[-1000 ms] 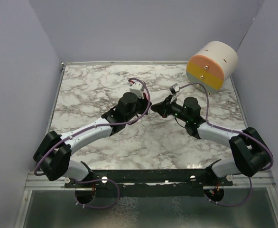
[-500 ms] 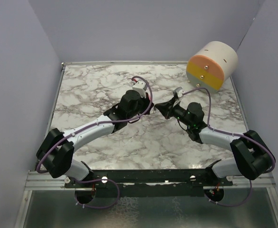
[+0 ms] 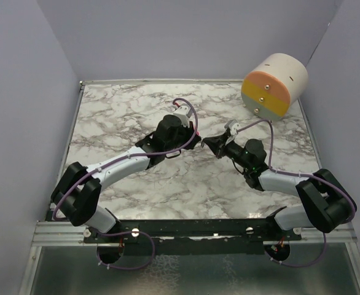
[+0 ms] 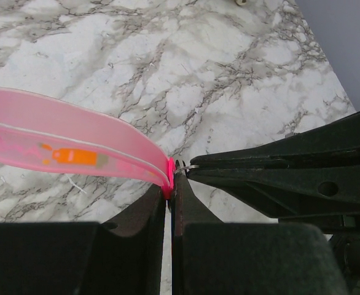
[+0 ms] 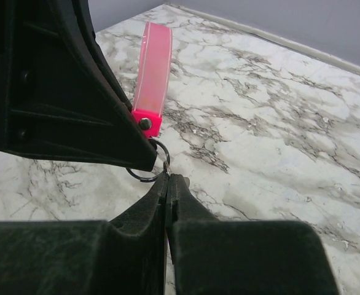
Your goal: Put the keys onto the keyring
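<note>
The keyring is a pink strip point(image 4: 75, 144) with a thin metal ring point(image 5: 144, 178) at one end. My left gripper point(image 4: 171, 190) is shut on the strip's ring end, and the strip curls away to the left in the left wrist view. My right gripper point(image 5: 167, 178) is shut, its tips right against the ring. A tiny silvery tip of the key point(image 5: 166, 166) pokes out between its jaws and touches the ring; the rest of the key is hidden. In the top view both grippers point(image 3: 198, 140) point(image 3: 206, 142) meet tip to tip above mid-table.
A marble tabletop point(image 3: 118, 110) lies under both arms. A cream, orange and yellow cylinder point(image 3: 275, 85) stands at the back right corner. Grey walls close in the left, right and far sides.
The meeting point of the two grippers has drifted slightly right. The right wrist has turned a little. Both grips are unchanged.
</note>
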`<state>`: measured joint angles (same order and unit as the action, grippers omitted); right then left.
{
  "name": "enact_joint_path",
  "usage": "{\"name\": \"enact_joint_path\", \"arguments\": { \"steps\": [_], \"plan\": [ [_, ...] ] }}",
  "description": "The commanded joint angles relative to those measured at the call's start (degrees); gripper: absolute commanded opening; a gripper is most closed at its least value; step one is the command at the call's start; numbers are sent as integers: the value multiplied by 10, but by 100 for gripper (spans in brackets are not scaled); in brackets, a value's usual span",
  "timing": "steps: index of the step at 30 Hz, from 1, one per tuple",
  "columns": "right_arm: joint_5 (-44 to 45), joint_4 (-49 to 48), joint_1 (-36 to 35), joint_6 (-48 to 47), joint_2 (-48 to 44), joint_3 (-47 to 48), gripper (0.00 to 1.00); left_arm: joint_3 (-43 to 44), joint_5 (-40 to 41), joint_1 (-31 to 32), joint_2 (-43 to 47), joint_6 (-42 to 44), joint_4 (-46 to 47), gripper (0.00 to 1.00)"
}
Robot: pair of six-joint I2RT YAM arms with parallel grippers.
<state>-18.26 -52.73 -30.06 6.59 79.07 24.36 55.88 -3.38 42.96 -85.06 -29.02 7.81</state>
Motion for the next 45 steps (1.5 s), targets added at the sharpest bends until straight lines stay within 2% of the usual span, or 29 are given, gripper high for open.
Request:
{"name": "enact_joint_path", "arguments": {
  "steps": [1, 24, 45],
  "plan": [
    [3, -56, -2, -36, -1, -10, 1, 2, -53, -8, -7, 5, -11, 0],
    [-33, -25, -2, -112, 29, -4, 1, -13, -214, -40, -56, 57, -12, 0],
    [-69, -11, -3, -101, 50, 16, 1, -13, -252, -45, -97, 44, 29, 0]
  ]
}}
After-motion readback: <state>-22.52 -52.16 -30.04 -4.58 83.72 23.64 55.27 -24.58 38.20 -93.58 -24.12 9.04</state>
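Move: I already hold the strap end of the keyring in my left fingers. The ring's middle is about 1 cm to the right of my left hand, at its height. The pink strap stands up from there, its middle some 3 cm ahead, 1 cm left and 3 cm higher. From my right hand, whose tips already pinch the rim, the ring lies roughly 1 cm left and 1 cm up, neither ahead nor back. I lower both hands together with the ring still caught between them. My left sinks faster, about 5.5 cm, drawing back 2 cm and turning some 15 degrees clockwise. My right goes almost straight down about 4 cm, rolling its left side down some 10 degrees. Neither grip changes: left keeps the strap end, right stays shut on the rim. ##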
